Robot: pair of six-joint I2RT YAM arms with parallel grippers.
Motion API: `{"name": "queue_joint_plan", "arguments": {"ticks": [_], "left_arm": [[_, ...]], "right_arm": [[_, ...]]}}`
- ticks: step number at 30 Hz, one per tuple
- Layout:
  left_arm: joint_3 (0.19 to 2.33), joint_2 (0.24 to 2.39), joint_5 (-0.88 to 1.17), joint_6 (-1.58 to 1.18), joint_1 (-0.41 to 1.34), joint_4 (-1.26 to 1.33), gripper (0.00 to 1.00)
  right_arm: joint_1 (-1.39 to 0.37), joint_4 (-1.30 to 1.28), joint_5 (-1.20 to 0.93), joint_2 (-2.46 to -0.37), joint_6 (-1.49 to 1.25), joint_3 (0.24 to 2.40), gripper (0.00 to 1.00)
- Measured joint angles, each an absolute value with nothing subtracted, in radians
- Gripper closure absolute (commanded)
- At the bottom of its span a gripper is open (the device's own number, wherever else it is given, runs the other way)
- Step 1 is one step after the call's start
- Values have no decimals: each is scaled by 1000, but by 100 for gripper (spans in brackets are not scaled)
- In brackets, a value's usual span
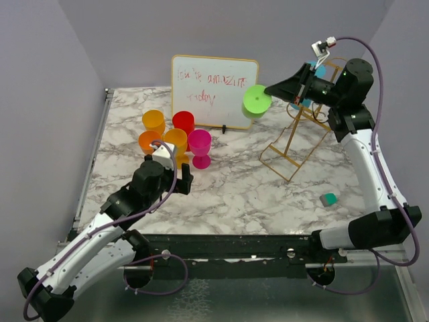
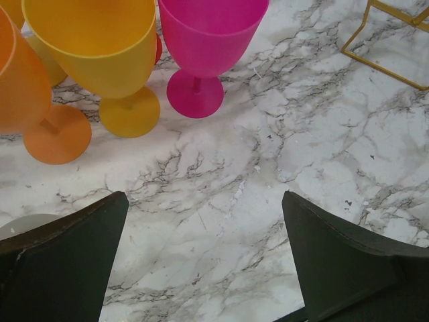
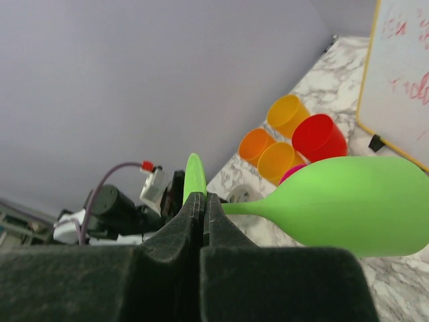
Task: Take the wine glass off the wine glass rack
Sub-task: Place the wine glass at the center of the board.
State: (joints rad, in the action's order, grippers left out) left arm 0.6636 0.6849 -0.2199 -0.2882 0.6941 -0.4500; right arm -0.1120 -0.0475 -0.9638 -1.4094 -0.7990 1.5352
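A lime-green wine glass [image 1: 256, 100] hangs in the air, lying sideways, left of the gold wire wine glass rack [image 1: 295, 142]. My right gripper [image 1: 273, 90] is shut on the thin foot disc of this glass. In the right wrist view the green wine glass bowl [image 3: 355, 204] points right, and the right gripper [image 3: 203, 196] pinches the foot edge-on. A blue glass [image 1: 319, 70] still shows on the rack behind the arm. My left gripper [image 1: 184, 178] stands open low over the marble, and in its own wrist view the left gripper [image 2: 204, 198] has nothing between its fingers.
Orange, yellow, red and pink glasses [image 1: 175, 134] stand grouped at the back left; the pink glass [image 2: 208, 40] is just ahead of the left gripper. A white dry-erase board [image 1: 214, 90] stands at the back. A small teal object [image 1: 328, 198] lies front right.
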Motion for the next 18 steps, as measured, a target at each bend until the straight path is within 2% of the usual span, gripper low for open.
{"name": "queue_joint_plan", "arguments": {"ticks": [6, 14, 18], "left_arm": [[669, 617, -170, -325, 694, -450, 1], [860, 593, -4, -432, 694, -377, 1], [931, 630, 117, -495, 694, -263, 7]], "right_arm": [[-204, -142, -1010, -1320, -663, 1449, 99], [-276, -192, -1019, -1176, -564, 1230, 99], [-355, -215, -1011, -1151, -542, 1161, 99]]}}
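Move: The light-green wine glass, held foot up in the right fingers, is about 18 cm right of the open left hand, 15 cm ahead and 20 cm above. The pink glass stands some 14 cm ahead, 4 cm right and 8 cm below the left hand; a yellow one is 7 cm left of the pink. From the right hand, the left gripper is roughly 12 cm back, 21 cm left and 26 cm lower; the blue glass on the rack is about 12 cm ahead, 15 right and 13 below. The green glass, still pinched by its stem close to the foot, is carried by the right hand about 12 cm back, 9 cm down and 5 cm left towards the left gripper, turning slightly counter-clockwise. Meanwhile the empty left hand rises some 18 cm, easing right and a little back, and rolls and swings its open fingers from slanting down to level, pointing forward-right at the glass. ##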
